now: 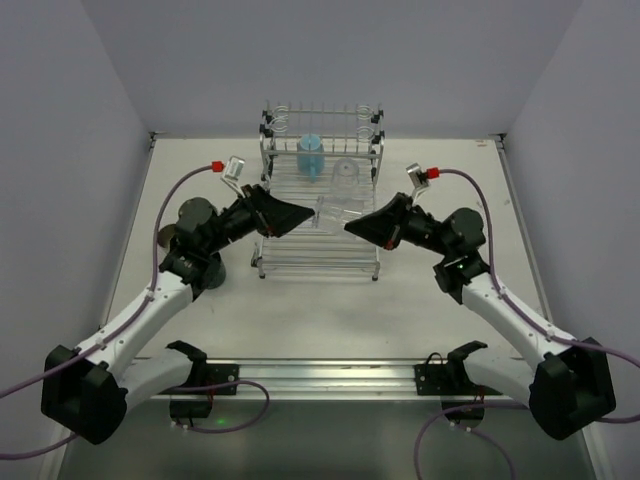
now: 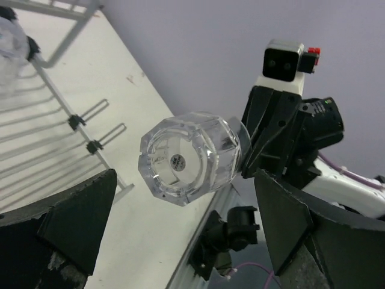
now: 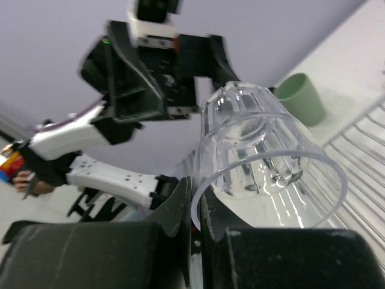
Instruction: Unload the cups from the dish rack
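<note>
The chrome dish rack stands mid-table. A light blue cup and a clear tumbler stand on it near the back rail. My right gripper is shut on the rim of a second clear tumbler and holds it on its side above the rack. In the right wrist view the rim is pinched between the fingers of the right gripper. My left gripper is open, facing the tumbler's base and not touching it. A pale green cup stands on the table beyond the left arm.
The rack's slatted base and side loops lie below and left of the held tumbler. The metal rail with both arm bases runs along the near edge. A round object sits half hidden behind the left arm.
</note>
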Action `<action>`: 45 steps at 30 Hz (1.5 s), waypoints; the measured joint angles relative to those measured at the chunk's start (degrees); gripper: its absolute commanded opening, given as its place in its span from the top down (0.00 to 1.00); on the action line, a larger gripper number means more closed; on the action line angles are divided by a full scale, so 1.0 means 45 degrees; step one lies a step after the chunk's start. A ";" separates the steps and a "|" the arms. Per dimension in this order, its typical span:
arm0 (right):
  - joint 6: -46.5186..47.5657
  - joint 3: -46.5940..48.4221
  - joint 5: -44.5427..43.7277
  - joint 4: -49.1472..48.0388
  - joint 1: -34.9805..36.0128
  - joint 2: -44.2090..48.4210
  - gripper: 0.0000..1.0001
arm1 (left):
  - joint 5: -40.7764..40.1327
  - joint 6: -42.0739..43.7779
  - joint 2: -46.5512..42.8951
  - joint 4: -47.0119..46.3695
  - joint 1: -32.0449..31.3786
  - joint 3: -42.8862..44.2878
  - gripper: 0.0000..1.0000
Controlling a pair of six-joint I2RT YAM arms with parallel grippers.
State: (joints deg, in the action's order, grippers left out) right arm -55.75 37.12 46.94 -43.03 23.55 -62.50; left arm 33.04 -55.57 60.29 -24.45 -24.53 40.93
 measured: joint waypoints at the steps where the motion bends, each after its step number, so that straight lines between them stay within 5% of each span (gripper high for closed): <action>1: 0.0471 0.0087 -0.0374 0.1117 0.0005 0.0364 1.00 | -0.0393 0.0505 -0.0199 0.0782 0.0000 0.0403 0.00; 10: 0.3871 0.2783 -0.6305 1.0200 -0.0083 0.3104 1.00 | -0.3832 0.4085 0.0680 0.4760 -0.1175 0.2963 0.00; 18: 0.5319 0.4517 -1.0661 1.4858 -0.0865 0.2361 1.00 | -0.7548 0.5095 0.3711 0.6849 -0.3337 0.3886 0.01; 29: 0.6135 0.5119 -1.2896 1.8098 -0.2448 -0.2006 1.00 | -1.1385 0.6460 0.5576 0.6737 -0.4925 0.4653 0.01; 45: 0.7281 0.8301 -1.3493 2.0497 -0.2599 -0.6795 1.00 | -1.2590 0.7747 0.7732 0.5450 -0.4998 0.5950 0.00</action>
State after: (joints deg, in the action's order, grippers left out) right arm -22.98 74.48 -13.78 49.21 11.86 -93.08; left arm -23.62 -20.71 95.09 0.08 -47.03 67.70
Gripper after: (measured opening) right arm 0.048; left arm 0.994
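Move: The right hand already holds the clear cup by its rim. The bare table spot it is bound for lies some 13 cm ahead, 25 cm right and 27 cm down; the rack's side hooks stand on the way, about 10 cm ahead, 12 cm right and 25 cm below. From the empty left hand, the second clear cup is roughly 20 cm ahead, 11 cm right and 22 cm down, the blue mug another 4 cm farther out and 9 cm left of that cup. Still pinching the clear cup's rim, the right hand swings it out past the rack's right side to the open table, about 22 cm right, 21 down and 11 forward, turning its fingers from pointing left to steeply down. The left hand, wide open, lifts briefly, then sinks over the rack towards the second clear cup, ending 14 cm lower, 11 farther forward and a bit right, its fingers swung round to point forward and down. ##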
